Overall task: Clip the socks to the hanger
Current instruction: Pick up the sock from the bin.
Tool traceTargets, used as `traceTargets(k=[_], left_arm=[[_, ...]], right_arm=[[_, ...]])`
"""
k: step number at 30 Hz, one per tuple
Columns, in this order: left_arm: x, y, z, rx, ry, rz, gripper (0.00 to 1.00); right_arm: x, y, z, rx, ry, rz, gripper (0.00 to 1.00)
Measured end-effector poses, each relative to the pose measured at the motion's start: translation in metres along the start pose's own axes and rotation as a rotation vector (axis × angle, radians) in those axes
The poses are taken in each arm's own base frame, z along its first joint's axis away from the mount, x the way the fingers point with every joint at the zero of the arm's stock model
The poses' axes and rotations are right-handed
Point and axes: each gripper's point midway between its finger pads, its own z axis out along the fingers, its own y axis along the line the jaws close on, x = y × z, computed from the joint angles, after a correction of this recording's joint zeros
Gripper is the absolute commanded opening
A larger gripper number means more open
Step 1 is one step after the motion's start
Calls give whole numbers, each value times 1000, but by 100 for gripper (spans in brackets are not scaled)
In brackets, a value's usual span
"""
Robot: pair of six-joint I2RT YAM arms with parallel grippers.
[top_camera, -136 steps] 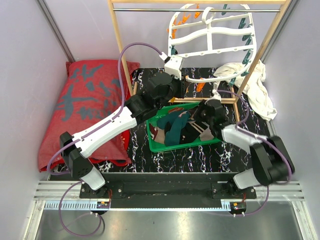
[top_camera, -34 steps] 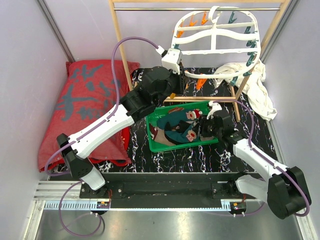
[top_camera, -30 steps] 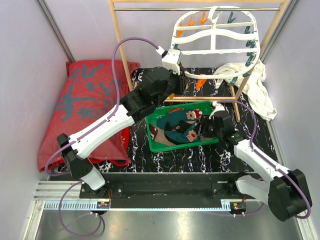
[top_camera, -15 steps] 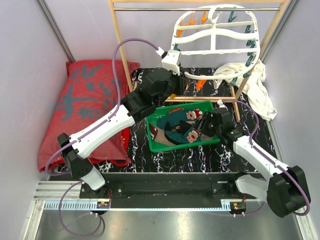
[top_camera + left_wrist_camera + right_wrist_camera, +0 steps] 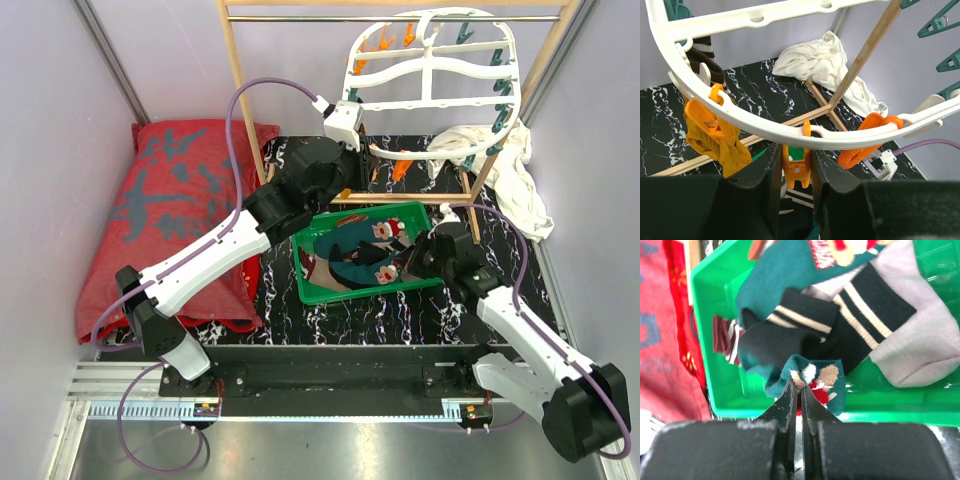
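The white hanger (image 5: 430, 72) hangs from the rack rail; its lower rim (image 5: 760, 125) crosses the left wrist view. My left gripper (image 5: 795, 159) (image 5: 358, 158) is shut on an orange peg (image 5: 796, 172) under that rim, one finger on each side. A mustard sock (image 5: 727, 150) hangs from a neighbouring orange peg. Several socks (image 5: 350, 255) lie in the green bin (image 5: 325, 295). My right gripper (image 5: 796, 385) (image 5: 405, 262) is shut on a fold of a teal sock with red, tan and white pattern (image 5: 822, 377) at the bin's near wall. A black striped sock (image 5: 805, 320) lies just behind it.
A red printed cloth (image 5: 170, 210) lies to the left. A white cloth (image 5: 505, 170) is bunched at the back right beside the wooden rack frame (image 5: 240, 90). Teal pegs (image 5: 940, 22) hang on the hanger's far side. The bin's green wall (image 5: 940, 405) runs under my right fingers.
My right gripper has closed on the patterned teal sock, and the right arm has drawn back towards the bin's near right side. The left arm and hanger have moved only slightly.
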Motion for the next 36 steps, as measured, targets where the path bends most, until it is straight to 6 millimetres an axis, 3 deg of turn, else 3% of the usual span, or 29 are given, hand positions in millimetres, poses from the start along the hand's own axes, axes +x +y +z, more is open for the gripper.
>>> traceTargets(k=[5,14,23,36], left_arm=[[0,0,0,0,-1,0,0],[0,0,0,0,-1,0,0],[-1,0,-1,1,0,2,0],[-17,-6,-5,20,-20,-1,0]], right_arm=[[-15,19,-22,-65,-24,-121,6],[-60,61,-51,-186,-147,-422,6],[-73,98,-66,-377,-230,-777,7],[-122,168,-114,-567,-513,-1065,8]])
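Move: The right hand already holds the cuff of a green bear sock, low over the near right part of the bin, whose middle is about 5 cm ahead, 9 cm left and 7 cm below. The orange clip between the left fingers is some 7 cm ahead, 8 cm left and 27 cm above. A second orange clip hangs about 7 cm right of that, level in reach. From the left hand, the cuff lies about 7 cm back, 8 cm right and 27 cm down. Keeping its pinch on the green sock's cuff, the right hand lifts it about 24 cm almost straight up from the bin towards the clip in the left fingers, drifting some 4 cm left. On the way its fingertips tip up by around 60 degrees and swing counter-clockwise. The left hand keeps its squeeze on the clip and edges up nearly 2 cm near the end. ##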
